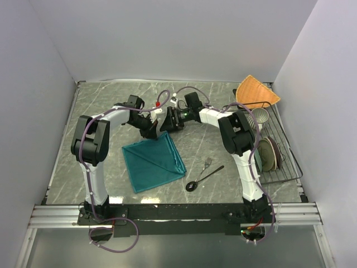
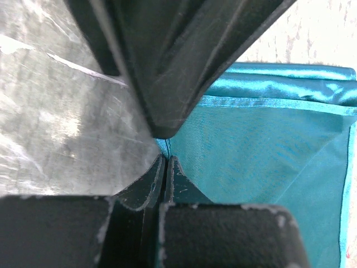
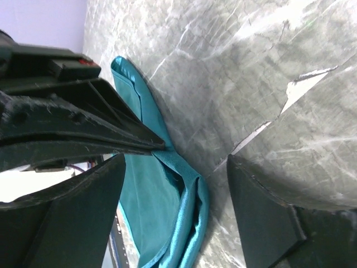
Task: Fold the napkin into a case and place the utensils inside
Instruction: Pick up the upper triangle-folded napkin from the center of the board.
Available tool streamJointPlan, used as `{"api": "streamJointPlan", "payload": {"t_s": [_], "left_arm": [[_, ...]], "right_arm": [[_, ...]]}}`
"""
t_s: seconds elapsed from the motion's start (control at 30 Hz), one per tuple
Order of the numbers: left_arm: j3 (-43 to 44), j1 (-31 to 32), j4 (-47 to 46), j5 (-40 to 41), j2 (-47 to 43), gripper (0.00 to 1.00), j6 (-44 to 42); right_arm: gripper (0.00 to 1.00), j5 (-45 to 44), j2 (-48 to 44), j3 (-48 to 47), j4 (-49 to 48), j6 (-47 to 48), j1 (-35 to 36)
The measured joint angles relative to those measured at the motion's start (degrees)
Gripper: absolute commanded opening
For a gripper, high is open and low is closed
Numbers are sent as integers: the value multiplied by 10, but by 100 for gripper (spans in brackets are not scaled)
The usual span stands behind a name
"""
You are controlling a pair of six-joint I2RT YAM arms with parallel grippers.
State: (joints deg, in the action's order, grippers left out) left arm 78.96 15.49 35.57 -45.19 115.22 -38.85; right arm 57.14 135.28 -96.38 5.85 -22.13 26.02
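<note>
The teal napkin [image 1: 153,162] lies folded on the grey table, its far corner raised between the two grippers. My left gripper [image 1: 149,130] is shut on that corner; in the left wrist view its jaws [image 2: 165,159] pinch the cloth's edge [image 2: 262,145]. My right gripper [image 1: 167,124] is open right beside it; in the right wrist view [image 3: 177,167] its fingers straddle the napkin's layered corner [image 3: 187,195] without closing on it. The silver fork [image 1: 208,163] and the dark spoon [image 1: 204,178] lie on the table to the napkin's right, apart from both grippers.
A wire rack [image 1: 288,146] at the right edge holds round plates [image 1: 269,153] and a cup [image 1: 260,116]. An orange woven fan-shaped cloth [image 1: 255,92] lies at the back right. White walls enclose the table on three sides.
</note>
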Motion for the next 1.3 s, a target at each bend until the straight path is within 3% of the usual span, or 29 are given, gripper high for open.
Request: {"api": "streamJointPlan", "payload": {"t_s": [0.2,0.77,0.97,1.07,1.2,1.3], "left_arm": [[0,0,-7,0,0,1,0],[4,0,-4,0,2,2,0],[25,0,5,0,18,4,0],[26,0,9,0,21,11,0],[26,-5,14,-2,21,42,5],[27,-27,40,-14,20,55,-1]], "right_arm": [[63,20,0,13,12,28,2],[46,26,-3,19,56,96,8],[20,14,-3,19,70,106,12],[1,10,-3,19,71,108,12],[0,8,-5,19,75,110,14],[0,5,-11,20,79,119,15]]}}
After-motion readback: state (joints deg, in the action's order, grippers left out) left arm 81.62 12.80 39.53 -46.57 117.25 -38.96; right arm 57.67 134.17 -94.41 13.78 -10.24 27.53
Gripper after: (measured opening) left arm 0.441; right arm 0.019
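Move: The upper corner of the folded napkin, which the open right hand goes for, lies about 3 cm back from that hand and some 2 cm below it. The napkin's main part lies some 15 cm back and 6 cm left of the hand. The fork is roughly 17 cm back and 16 cm to its right, with the spoon about 4 cm farther back. From the left hand, already pinching the far edge, that corner is about 5 cm right and 1 cm ahead. The right fingers pinch the napkin's upper corner: the open hand eases back about 3 cm and down some 2 cm onto the corner, turning slightly counter-clockwise, and shuts. The left hand keeps its pinch on the far edge, creeping under 1 cm forward, then opens nearly halfway and starts leftward about 1.5 cm as the right closes. ##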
